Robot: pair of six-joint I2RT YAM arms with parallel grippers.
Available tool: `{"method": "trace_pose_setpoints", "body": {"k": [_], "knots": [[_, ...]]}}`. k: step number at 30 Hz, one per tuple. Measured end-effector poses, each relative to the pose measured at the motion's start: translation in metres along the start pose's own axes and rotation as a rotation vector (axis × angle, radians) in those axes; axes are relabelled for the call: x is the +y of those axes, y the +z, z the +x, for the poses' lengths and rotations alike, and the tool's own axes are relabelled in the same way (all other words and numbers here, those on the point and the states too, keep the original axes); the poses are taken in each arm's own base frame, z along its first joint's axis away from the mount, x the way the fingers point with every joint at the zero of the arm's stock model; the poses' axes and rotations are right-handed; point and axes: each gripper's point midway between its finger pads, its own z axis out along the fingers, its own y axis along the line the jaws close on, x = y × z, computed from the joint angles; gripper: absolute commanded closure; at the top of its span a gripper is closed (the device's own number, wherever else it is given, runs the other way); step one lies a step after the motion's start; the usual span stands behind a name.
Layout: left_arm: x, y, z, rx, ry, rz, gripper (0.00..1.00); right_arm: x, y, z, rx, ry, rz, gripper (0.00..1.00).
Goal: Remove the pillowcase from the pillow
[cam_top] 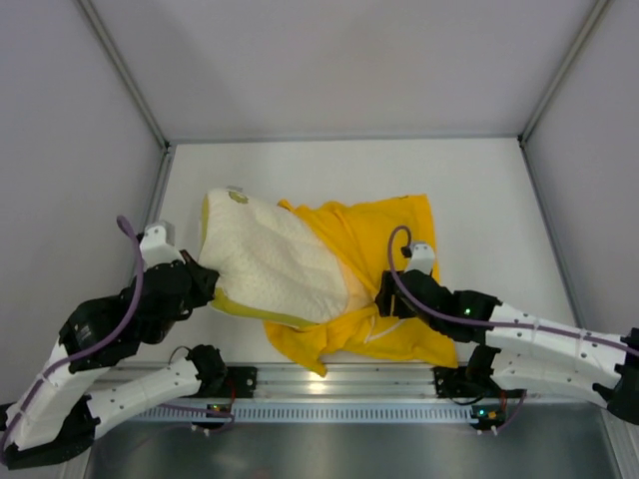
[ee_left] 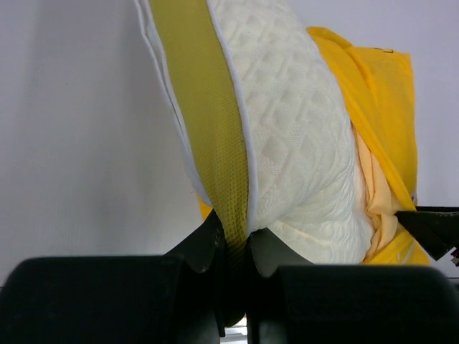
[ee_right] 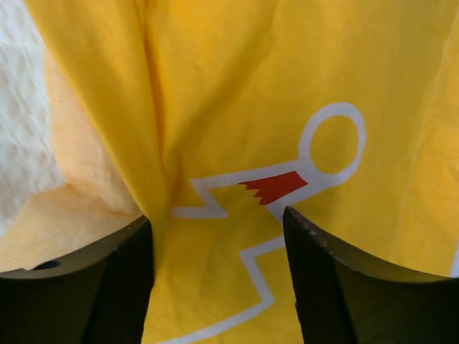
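The cream quilted pillow (cam_top: 270, 264) lies at the table's left, most of it out of the bright yellow pillowcase (cam_top: 384, 239), which bunches around its right end. My left gripper (cam_top: 208, 284) is shut on the pillow's near left edge. In the left wrist view the gripper (ee_left: 240, 240) pinches the olive-yellow mesh side band of the pillow (ee_left: 294, 143), with the pillowcase (ee_left: 380, 93) behind. My right gripper (cam_top: 384, 299) is open over the pillowcase. In the right wrist view the gripper (ee_right: 219, 236) straddles printed yellow fabric (ee_right: 237, 107), and the pillow (ee_right: 21, 122) shows at the left.
An aluminium rail (cam_top: 339, 381) runs along the near edge between the arm bases. White walls with metal frame posts (cam_top: 125, 70) enclose the table on three sides. The right arm's finger (ee_left: 430, 229) shows at the right edge of the left wrist view.
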Motion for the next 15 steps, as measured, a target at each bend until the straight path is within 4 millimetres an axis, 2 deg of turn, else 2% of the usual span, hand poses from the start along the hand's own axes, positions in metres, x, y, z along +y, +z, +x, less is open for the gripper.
{"method": "trace_pose_setpoints", "body": {"k": [1,2,3,4,8,12,15], "knots": [[0.003,0.000,0.001,-0.001,0.003,-0.012,1.00,0.004,0.003,0.003,0.027,-0.036,-0.005,0.27],[0.006,0.002,0.002,-0.003,0.009,-0.026,1.00,0.007,0.006,0.006,0.050,-0.065,-0.006,0.13],[0.008,0.004,0.004,-0.001,0.015,-0.040,1.00,0.010,0.008,0.008,0.069,-0.082,-0.009,0.04],[0.012,0.006,0.008,0.005,0.024,-0.059,1.00,0.013,0.009,0.009,0.079,-0.096,-0.012,0.00],[0.028,0.011,0.021,0.017,0.027,-0.118,1.00,0.023,0.005,-0.004,0.057,-0.102,-0.044,0.00],[0.038,0.006,0.021,0.002,-0.020,-0.123,1.00,0.017,0.005,-0.020,0.025,-0.078,-0.030,0.01],[0.041,0.002,0.021,-0.005,-0.037,-0.115,1.00,0.018,0.003,-0.022,0.040,-0.093,-0.065,0.01]]}}
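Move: My left hand already holds the white pillow by its left edge, high up. The pillow's middle lies about 12 cm to this hand's right, 7 cm farther out and some 18 cm lower; the yellow pillowcase's hem is roughly 28 cm to its right, 2 cm ahead and 22 below. From my half-open right hand the hem is about level ahead, 3 cm left and 3 below, with the pillow's middle some 20 cm left, 6 ahead and slightly lower. Keeping my pinch on the pillow's edge, I lower my left hand about 3 cm while drawing it some 3 cm left, away from the right hand, easing a little back and turning slightly counter-clockwise. My right hand finishes opening wide beside the hem, dips some 2 cm left, then rises nearly 3 cm and edges forward, holding no cloth. ##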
